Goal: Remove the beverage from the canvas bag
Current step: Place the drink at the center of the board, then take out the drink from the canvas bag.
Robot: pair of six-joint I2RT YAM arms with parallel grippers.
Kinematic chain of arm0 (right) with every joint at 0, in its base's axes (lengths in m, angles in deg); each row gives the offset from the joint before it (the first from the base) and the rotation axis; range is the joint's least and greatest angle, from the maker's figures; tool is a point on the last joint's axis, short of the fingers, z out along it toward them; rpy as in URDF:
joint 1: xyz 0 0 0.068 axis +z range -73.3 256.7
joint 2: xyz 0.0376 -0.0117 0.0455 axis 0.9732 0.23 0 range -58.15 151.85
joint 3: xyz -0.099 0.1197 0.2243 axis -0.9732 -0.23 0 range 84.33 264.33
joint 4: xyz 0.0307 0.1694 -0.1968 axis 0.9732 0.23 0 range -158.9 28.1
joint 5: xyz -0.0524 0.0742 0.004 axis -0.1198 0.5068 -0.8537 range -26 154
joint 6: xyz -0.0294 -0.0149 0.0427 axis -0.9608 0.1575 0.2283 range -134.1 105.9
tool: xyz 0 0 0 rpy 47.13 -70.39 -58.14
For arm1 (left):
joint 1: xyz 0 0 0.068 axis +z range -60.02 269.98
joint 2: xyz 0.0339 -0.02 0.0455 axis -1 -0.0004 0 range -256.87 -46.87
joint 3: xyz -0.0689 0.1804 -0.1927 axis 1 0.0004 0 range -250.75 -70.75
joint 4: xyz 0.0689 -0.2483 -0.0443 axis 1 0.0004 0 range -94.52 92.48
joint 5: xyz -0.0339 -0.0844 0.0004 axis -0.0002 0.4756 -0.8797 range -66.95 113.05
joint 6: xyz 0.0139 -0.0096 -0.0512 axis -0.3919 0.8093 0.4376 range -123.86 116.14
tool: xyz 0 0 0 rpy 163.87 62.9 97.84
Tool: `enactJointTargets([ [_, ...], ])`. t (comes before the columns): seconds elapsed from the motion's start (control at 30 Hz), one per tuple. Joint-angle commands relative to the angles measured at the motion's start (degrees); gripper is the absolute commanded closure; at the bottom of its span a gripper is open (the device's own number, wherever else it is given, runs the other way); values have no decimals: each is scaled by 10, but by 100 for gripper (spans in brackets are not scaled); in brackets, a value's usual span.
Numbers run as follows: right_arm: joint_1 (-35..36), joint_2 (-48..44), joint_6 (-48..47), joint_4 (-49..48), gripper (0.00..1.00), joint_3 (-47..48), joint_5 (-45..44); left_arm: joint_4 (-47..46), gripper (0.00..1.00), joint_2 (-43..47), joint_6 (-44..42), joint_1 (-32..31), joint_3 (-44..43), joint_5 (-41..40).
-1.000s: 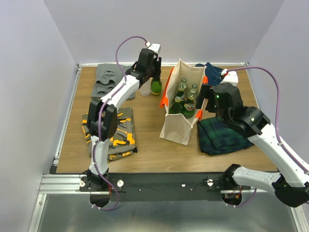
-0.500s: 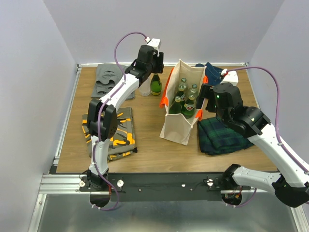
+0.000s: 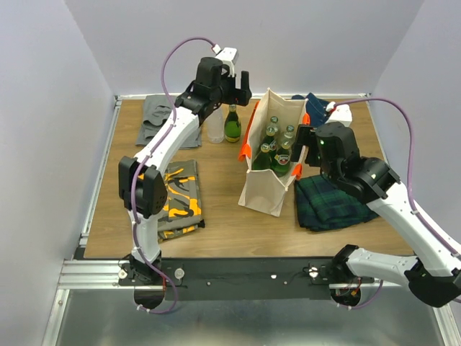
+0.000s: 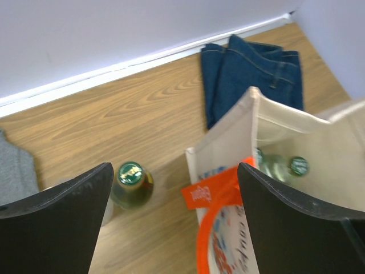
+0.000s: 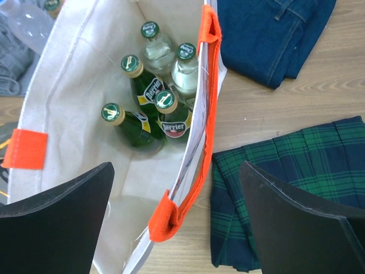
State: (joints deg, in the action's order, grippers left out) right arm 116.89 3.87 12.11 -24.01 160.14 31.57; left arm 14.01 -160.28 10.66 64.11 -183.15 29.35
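Observation:
The canvas bag stands open mid-table, cream with orange handles. Several bottles stand inside it: green Perrier ones and clear ones. One green bottle stands on the table left of the bag, also in the left wrist view. My left gripper is open and empty, raised above that bottle and the bag's left rim. My right gripper is open and empty, straddling the bag's right rim from above.
A clear plastic bottle stands beside the green one. Folded clothes lie around: grey at back left, orange-patterned at front left, green plaid right of the bag, blue jeans behind it.
My left gripper has lifted up off the green bottle and shifted right toward the bag; the bottle stays standing on the table. The right arm has barely moved.

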Motion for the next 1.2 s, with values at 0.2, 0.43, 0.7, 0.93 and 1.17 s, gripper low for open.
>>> enactJointTargets([
  [0.2,3,40,-56,18,0,0,39,103,1,107,-8,-10,-10,135],
  [0.43,3,58,-78,30,0,10,44,194,1,122,-53,-84,-47,108],
  [0.7,3,32,-41,35,0,-1,-29,258,1,119,-74,-129,-55,54],
  [0.93,3,-10,-21,29,0,-4,-84,255,1,126,-65,-146,-33,42],
  [1.17,3,-11,11,44,0,-4,-142,285,1,96,-63,-163,-63,70],
])
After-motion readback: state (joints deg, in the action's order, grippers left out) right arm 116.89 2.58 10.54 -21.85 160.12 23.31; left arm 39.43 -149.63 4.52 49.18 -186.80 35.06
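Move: The green bottles in the canvas bag, next in line, stand about 10 cm back and 13 cm to the right of my left hand, some 15 cm below it. At that same depth, the green bottle just put down stands 3 cm ahead and 2 cm to the left, with the plastic water bottle 6 cm to its left. In the bag, the clear bottles stand about 6 cm farther out than the green ones. From my right hand, the green bottles lie roughly 12 cm ahead, 8 cm left and 17 cm below. Already clear of the standing bottle, I swing my open left hand back about 17 cm, first climbing some 7 cm, then veering right across to the canvas bag's mouth and sinking about half that height again, turning some 20 degrees clockwise. With my right hand, open beside the bag, I dip 3 to 4 cm, then rise again and shift about 5 cm right, away from the bag. ##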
